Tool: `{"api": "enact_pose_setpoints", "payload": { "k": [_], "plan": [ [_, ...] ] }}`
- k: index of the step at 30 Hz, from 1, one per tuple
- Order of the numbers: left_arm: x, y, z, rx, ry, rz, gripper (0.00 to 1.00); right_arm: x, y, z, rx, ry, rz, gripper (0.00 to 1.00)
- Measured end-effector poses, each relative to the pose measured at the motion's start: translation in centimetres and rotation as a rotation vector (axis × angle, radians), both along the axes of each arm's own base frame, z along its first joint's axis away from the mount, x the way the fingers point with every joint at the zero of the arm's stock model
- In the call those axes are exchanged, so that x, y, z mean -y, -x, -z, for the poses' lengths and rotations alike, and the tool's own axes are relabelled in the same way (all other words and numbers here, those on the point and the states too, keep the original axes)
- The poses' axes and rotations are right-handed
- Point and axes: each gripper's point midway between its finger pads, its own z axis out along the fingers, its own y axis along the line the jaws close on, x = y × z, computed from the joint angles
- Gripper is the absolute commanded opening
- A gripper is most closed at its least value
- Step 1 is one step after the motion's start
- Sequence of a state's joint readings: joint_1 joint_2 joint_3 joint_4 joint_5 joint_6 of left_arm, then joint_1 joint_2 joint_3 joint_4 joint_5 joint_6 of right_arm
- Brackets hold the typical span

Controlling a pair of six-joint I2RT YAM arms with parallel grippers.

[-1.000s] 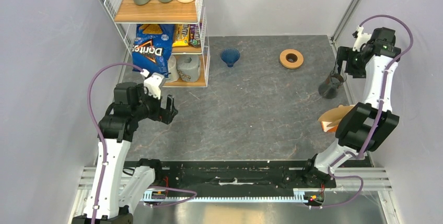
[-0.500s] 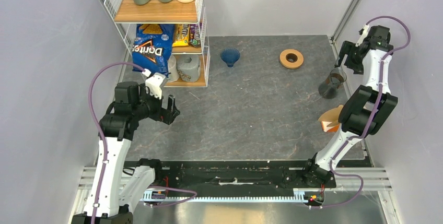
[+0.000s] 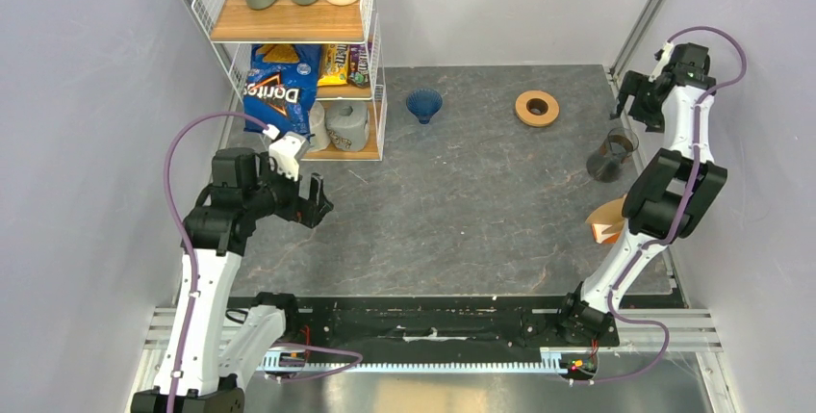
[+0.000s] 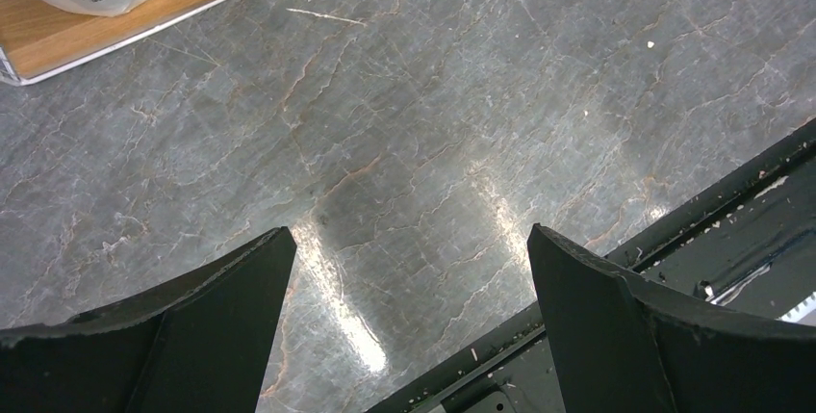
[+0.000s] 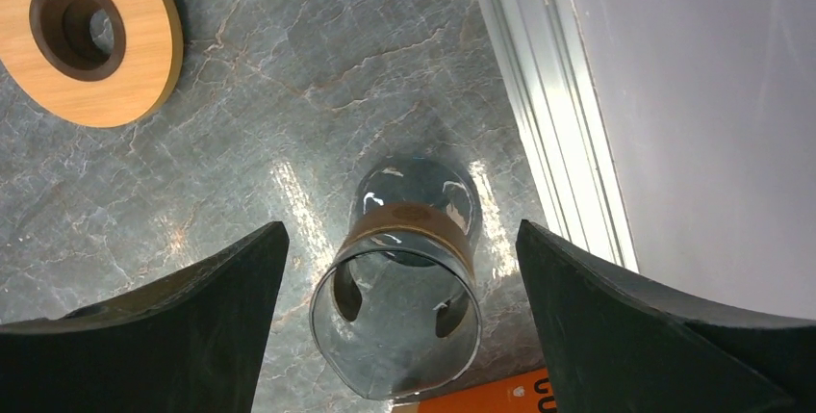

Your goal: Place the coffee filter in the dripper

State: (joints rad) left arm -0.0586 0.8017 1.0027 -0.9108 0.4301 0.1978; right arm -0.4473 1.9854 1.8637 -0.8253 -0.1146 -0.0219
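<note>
The dripper (image 3: 423,103), a dark blue see-through cone, stands at the back of the table beside the wire shelf. The coffee filter (image 3: 612,209), light-brown paper, sits at the right edge in an orange-and-white holder (image 3: 599,232), partly hidden behind my right arm. My right gripper (image 3: 632,97) hangs open high in the back right corner. In the right wrist view that gripper (image 5: 401,230) looks down at a slant on a glass cup (image 5: 399,322) without touching it. My left gripper (image 3: 319,199) is open over bare table at the left, nothing between its fingers (image 4: 412,230).
A tan wooden ring (image 3: 536,108) lies at the back, right of the dripper, and also shows in the right wrist view (image 5: 91,33). The glass cup (image 3: 612,155) stands near the right wall rail. A wire shelf (image 3: 298,23) with bottles and snack bags fills the back left.
My right gripper has come down and drawn back toward the back right corner, jaws slightly wider. The left arm has barely shifted.
</note>
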Motion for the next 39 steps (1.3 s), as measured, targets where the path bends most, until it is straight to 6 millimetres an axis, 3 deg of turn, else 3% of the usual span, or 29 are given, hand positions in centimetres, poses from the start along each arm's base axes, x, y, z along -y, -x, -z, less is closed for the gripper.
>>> {"api": "enact_pose_setpoints", "payload": {
  "k": [13, 19, 27, 39],
  "plan": [
    [0.3, 0.2, -0.5, 0.016, 0.014, 0.015, 1.00, -1.5, 0.2, 1.4, -0.049, -0.017, -0.042, 0.97],
    [0.4, 0.2, -0.5, 0.016, 0.016, 0.017, 1.00, -2.5, 1.5, 3.5, -0.106, -0.061, -0.056, 0.95],
    [0.4, 0.3, -0.7, 0.023, 0.018, 0.019, 1.00, -4.1, 2.7, 4.6, -0.134, -0.125, -0.088, 0.92],
    [0.4, 0.4, -0.8, 0.028, 0.019, 0.019, 1.00, -10.2, 4.4, 3.8, -0.147, -0.164, -0.231, 0.92]
  ]
}}
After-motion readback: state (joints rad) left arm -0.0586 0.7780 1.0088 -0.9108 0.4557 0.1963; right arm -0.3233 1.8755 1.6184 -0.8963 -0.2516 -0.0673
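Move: The glass carafe that the open right hand is going for stands about 6 cm back of it and 2 cm to its left, its middle some 10 cm below. From that hand, the wooden ring lies about 9 cm ahead and 18 cm left, and the coffee filters in their orange holder lie roughly 19 cm back and 2 cm right, both some 15 cm down. For the left hand, the carafe is about 19 cm ahead, 64 cm right and 17 cm below. The right hand brings its nearly wide-open fingers astride the glass carafe's rim, a fingertip against either side, and pushes the carafe along to the left. It sinks and draws back about 4 cm each onto the rim, then sweeps left, some 9 cm leftward in all, the wrist turning about 10 degrees counter-clockwise while the fingers tip a little further down. ##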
